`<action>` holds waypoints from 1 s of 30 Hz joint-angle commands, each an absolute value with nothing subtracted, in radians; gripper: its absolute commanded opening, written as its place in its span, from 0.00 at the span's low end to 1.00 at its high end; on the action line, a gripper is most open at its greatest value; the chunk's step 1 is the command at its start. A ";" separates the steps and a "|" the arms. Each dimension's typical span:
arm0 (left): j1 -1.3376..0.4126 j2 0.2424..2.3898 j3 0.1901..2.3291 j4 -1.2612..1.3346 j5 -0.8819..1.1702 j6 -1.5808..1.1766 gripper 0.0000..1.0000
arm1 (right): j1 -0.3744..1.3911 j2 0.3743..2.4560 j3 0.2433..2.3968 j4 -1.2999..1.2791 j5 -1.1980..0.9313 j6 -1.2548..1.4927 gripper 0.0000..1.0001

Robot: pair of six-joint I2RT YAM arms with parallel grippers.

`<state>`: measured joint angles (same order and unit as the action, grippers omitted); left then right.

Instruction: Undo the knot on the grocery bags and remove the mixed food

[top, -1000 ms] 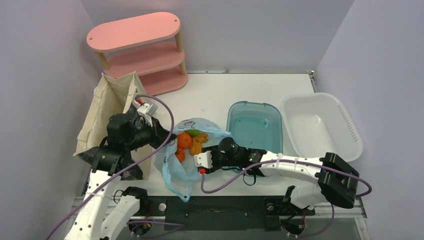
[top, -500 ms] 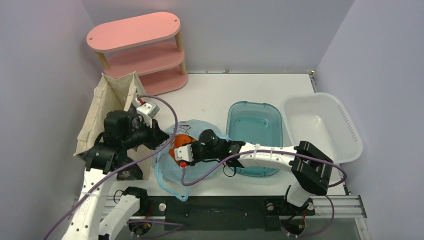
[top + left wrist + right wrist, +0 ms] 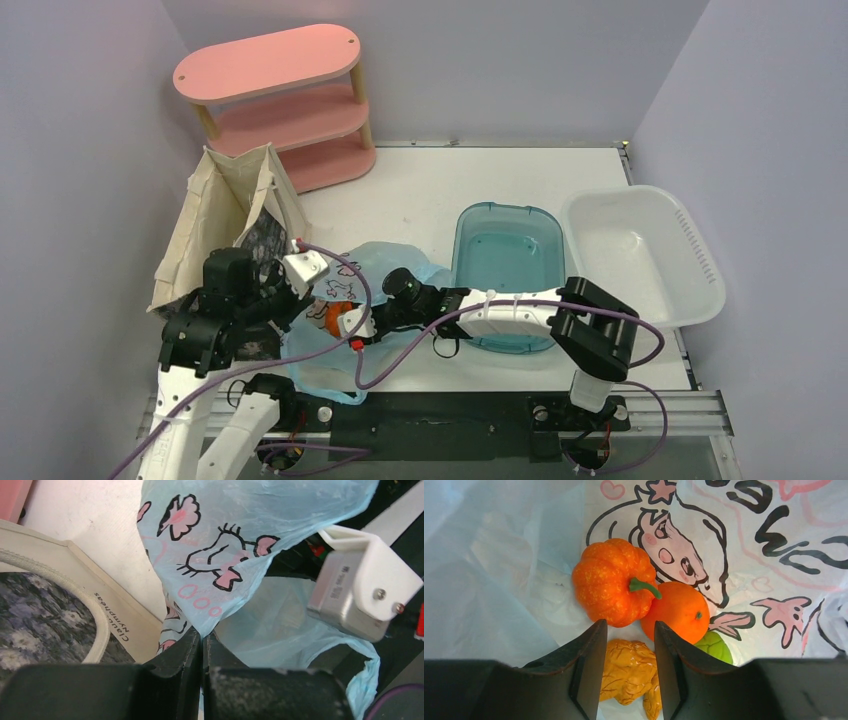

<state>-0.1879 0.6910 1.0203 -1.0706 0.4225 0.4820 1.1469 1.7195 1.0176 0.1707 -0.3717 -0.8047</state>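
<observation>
The light blue grocery bag (image 3: pixel 375 262) lies open on the table, its printed doodles plain in the left wrist view (image 3: pixel 235 540). My left gripper (image 3: pixel 201 634) is shut on the bag's edge and holds it up beside the tote; it also shows in the top view (image 3: pixel 296 300). My right gripper (image 3: pixel 629 627) is open inside the bag, its jaws on either side of a golden wrinkled food piece (image 3: pixel 629 672). Just beyond the fingertips lie a small orange pumpkin (image 3: pixel 614 582), a round orange fruit (image 3: pixel 676 611) and a green fruit (image 3: pixel 715 647). No snack packet shows.
A beige canvas tote (image 3: pixel 225 210) stands left of the bag, close to my left arm. A teal tub (image 3: pixel 510 262) and a white basin (image 3: pixel 640 250) sit to the right. A pink shelf (image 3: pixel 275 100) stands at the back left.
My right arm has reached left, into the bag's opening. My left gripper has pulled the bag's edge toward the near left, and the bag has shifted with it.
</observation>
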 commanded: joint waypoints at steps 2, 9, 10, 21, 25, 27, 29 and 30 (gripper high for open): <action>-0.184 0.609 0.978 -1.098 0.464 0.621 0.00 | 1.155 1.758 1.070 0.261 -0.421 -0.849 0.39; -0.185 0.609 0.977 -1.050 0.467 0.562 0.00 | 1.173 1.784 1.023 0.389 -0.405 -0.923 0.38; -0.184 0.608 0.977 -1.047 0.476 0.562 0.00 | 1.175 1.783 1.016 0.427 -0.398 -0.927 0.37; -0.184 0.624 0.982 -0.981 0.486 0.475 0.00 | 1.198 1.800 0.963 0.519 -0.369 -1.054 0.30; -0.184 0.630 0.986 -0.969 0.486 0.448 0.00 | 1.199 1.789 0.970 0.495 -0.373 -1.003 0.40; -0.185 0.630 0.987 -0.968 0.489 0.443 0.00 | 1.194 1.765 0.959 0.462 -0.411 -0.971 0.52; -0.184 0.628 0.983 -0.966 0.490 0.442 0.00 | 1.193 1.748 0.963 0.398 -0.452 -0.962 0.61; -0.184 0.628 0.983 -0.963 0.489 0.442 0.00 | 1.197 1.747 0.963 0.388 -0.464 -0.961 0.65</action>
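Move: The pumpkin lies in the open bag about 6 cm to the right hand's left, 1 cm back and roughly 7 cm below it. Beside it, from that same hand, the orange is some 4 cm ahead, 3 cm left, and the yellow knobbly food about 1 cm ahead, 2 cm to its right, both about 7 cm lower. From the left hand, which holds the bag's edge, the pumpkin is around 3 cm ahead, 4 cm right and 18 cm down. The pumpkin is approached by the right hand, which goes about 3 cm left inside the bag, first dipping a centimetre, then coming up again. Its wrist rolls some 15 degrees, far side rising, and its fingers, after narrowing slightly, spread clearly wider at the end. The left hand keeps its pinch on the bag's edge, easing back and down about 1.5 cm and mostly returning. ##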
